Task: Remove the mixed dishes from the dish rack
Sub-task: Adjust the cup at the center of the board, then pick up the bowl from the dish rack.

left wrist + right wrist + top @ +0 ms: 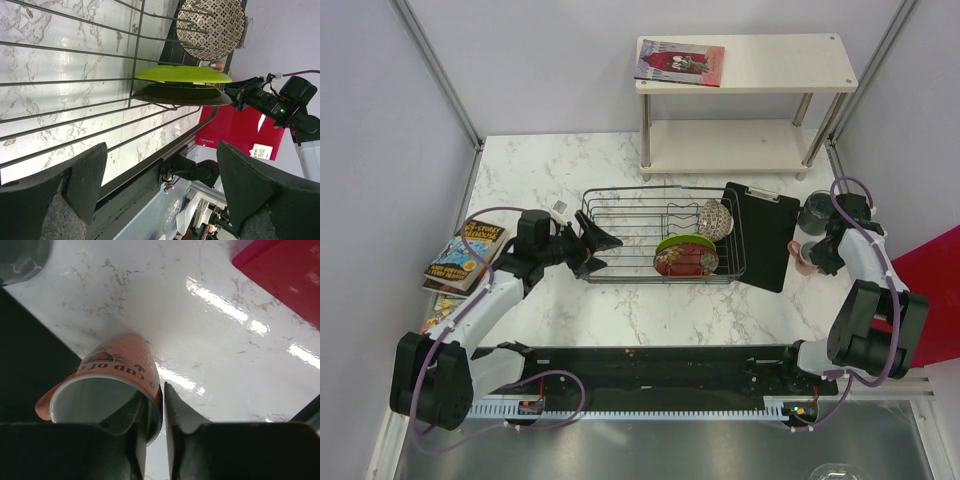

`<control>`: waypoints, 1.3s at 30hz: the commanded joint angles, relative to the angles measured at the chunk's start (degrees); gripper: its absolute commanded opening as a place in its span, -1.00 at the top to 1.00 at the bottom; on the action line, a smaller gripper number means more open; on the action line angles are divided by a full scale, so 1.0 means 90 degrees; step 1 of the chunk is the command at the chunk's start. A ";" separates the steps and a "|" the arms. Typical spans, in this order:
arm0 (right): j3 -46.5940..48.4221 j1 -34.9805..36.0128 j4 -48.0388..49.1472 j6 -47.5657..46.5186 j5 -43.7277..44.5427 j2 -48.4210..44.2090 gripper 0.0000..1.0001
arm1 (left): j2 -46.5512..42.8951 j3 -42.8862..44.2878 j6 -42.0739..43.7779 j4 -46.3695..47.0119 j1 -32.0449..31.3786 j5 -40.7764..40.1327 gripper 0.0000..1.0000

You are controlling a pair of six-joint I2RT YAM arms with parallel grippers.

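The dark wire dish rack [620,192] stands mid-table. At its right end are a lime-green plate [685,243], a red patterned dish [686,262] and a patterned bowl [714,219]. My left gripper [600,250] is open and empty at the rack's left end. The left wrist view looks along the rack wires [75,82] to the plate [182,74] and bowl [212,27], with the open gripper [162,185] in front. My right gripper [156,410] is opening at the small pink cup [115,375], its fingers slightly apart at the wall, low over the table right of the rack [803,255]. A dark cup [814,212] stands just behind.
A black flat board [767,235] lies against the rack's right side. A white two-level shelf [740,100] with a book [680,62] stands at the back. Books [465,258] lie at the left edge. A red panel [935,290] is at the right.
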 commanded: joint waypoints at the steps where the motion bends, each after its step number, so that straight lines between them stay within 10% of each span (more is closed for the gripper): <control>1: -0.0122 -0.0049 0.0331 -0.0011 -0.0132 -0.0022 0.40 | 0.0068 -0.0296 0.0323 -0.0745 -0.0010 -0.0024 -0.94; 15: 0.0191 -0.0059 0.0116 -0.0011 -0.0503 -0.0413 -0.31 | 0.0156 -0.0256 0.0333 -0.0735 -0.0010 -0.0082 -0.94; 39: 0.1313 0.0888 -0.0305 0.0349 -0.0991 -0.1916 -0.39 | 0.0381 -0.0257 0.0401 -0.0715 -0.0010 -0.0248 -0.93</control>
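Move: The cup stands on the table with its right rim between my right fingers; its middle is about 4 cm to the left and 4 cm below, level fore and aft. The glass mug stands some 13 cm farther out and 2 cm left of this hand. The black clipboard lies flat with its middle roughly 16 cm left, 6 cm ahead and 8 cm below. For my left hand the cup is about 57 cm to the right, level fore and aft, and 12 cm lower. I open my right fingers to about two thirds around the cup's rim, staying almost in place while they spread. Then I lift straight off it, climbing about 10 cm and drifting 4 cm left and 3 cm forward, while the wrist tips some 20 degrees so that the fingertips swing outward. ##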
